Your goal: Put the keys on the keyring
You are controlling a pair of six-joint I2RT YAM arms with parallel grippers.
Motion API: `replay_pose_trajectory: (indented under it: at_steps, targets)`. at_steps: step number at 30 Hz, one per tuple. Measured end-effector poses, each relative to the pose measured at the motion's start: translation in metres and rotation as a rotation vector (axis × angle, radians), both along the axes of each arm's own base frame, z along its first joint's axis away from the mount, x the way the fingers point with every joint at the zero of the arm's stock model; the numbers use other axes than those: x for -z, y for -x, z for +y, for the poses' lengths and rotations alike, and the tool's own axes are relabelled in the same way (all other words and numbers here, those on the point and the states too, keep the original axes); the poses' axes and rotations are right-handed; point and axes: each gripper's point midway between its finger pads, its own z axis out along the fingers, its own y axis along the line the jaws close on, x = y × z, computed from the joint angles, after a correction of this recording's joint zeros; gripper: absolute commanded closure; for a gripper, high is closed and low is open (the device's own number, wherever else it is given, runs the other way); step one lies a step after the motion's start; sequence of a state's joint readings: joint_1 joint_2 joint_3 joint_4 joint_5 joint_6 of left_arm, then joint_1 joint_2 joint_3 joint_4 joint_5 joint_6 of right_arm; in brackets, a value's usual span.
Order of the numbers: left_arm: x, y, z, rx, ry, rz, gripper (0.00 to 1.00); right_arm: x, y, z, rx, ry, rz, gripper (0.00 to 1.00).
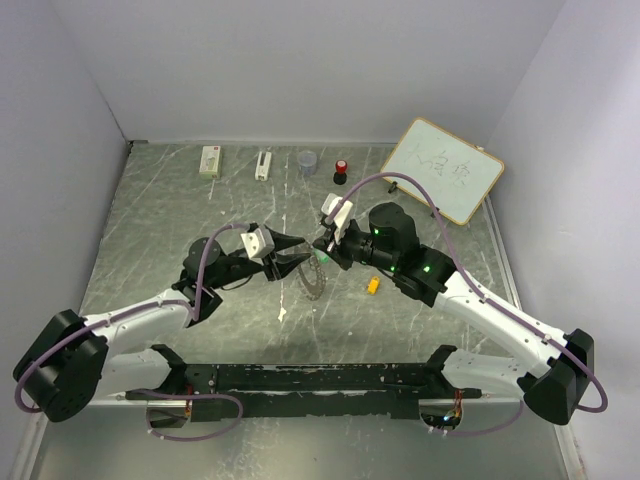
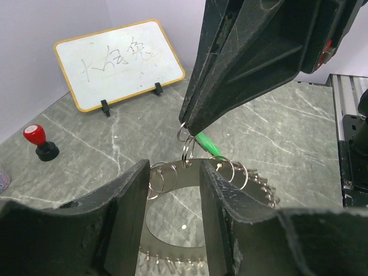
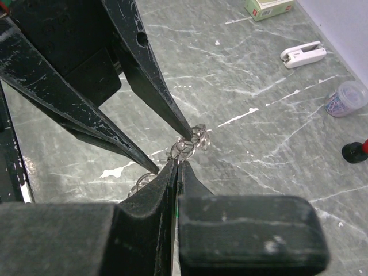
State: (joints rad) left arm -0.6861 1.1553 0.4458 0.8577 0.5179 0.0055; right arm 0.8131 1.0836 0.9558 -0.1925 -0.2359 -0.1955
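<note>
The keyring [image 1: 312, 278], a flat metal ring rimmed with small split rings, hangs tilted in the air above mid-table, between both grippers. My right gripper [image 1: 323, 250] is shut on the green key [image 2: 208, 144], which pokes from its tips. A small split ring [image 2: 187, 152] links those tips to a hole in the keyring's band [image 2: 187, 175]. My left gripper [image 2: 175, 167] has its jaws half apart, straddling the band's upper arc; I cannot tell whether they touch it. The yellow-orange key [image 1: 373, 285] lies loose on the table to the right.
A whiteboard [image 1: 443, 170] leans at the back right. Along the back stand a red-topped black knob [image 1: 341, 172], a small grey cup [image 1: 307, 162], a white clip-like tool [image 1: 263, 165] and a small box [image 1: 210, 161]. White walls close in three sides.
</note>
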Motion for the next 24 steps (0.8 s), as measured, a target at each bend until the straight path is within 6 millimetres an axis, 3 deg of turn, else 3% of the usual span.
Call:
replay_pose_trajectory:
  at_steps: [9, 20, 24]
  targets:
    - [0.009, 0.001, -0.005, 0.025, -0.013, 0.014, 0.69, 0.0, 0.002, 0.001, -0.015, -0.003, 0.004, 1.0]
    - [0.004, 0.005, -0.01, 0.054, 0.003, -0.005, 0.69, -0.001, 0.003, 0.002, -0.021, -0.006, 0.004, 1.0]
    - [0.002, 0.006, -0.013, 0.068, 0.004, -0.009, 0.76, -0.001, 0.003, 0.003, -0.022, -0.008, 0.002, 1.0]
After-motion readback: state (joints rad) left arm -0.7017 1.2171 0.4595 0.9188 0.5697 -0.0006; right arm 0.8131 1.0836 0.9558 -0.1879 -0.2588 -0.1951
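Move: The small wire ring at the tips of the right fingers is what the left hand is after: about 3 cm to its right, 1 cm ahead and level with it. The big round keyring hangs beneath, its middle some 7 cm below the left hand and 3 cm to its right. The green key is roughly 5 cm to the left hand's right, 2 cm lower and neither ahead nor back. From the right hand, the wire ring sits about 1 cm ahead, 1 cm left and 1 cm down. Slowly rightwards, by a bit over 1 cm, the left hand eases its fingertips in towards the small wire ring, dipping nearly 1 cm and coming most of the way back up, while its fingers close from about half open to under a third, without shutting fully. The right hand stays almost still with its fingers shut, still holding up the ring and the green key. ##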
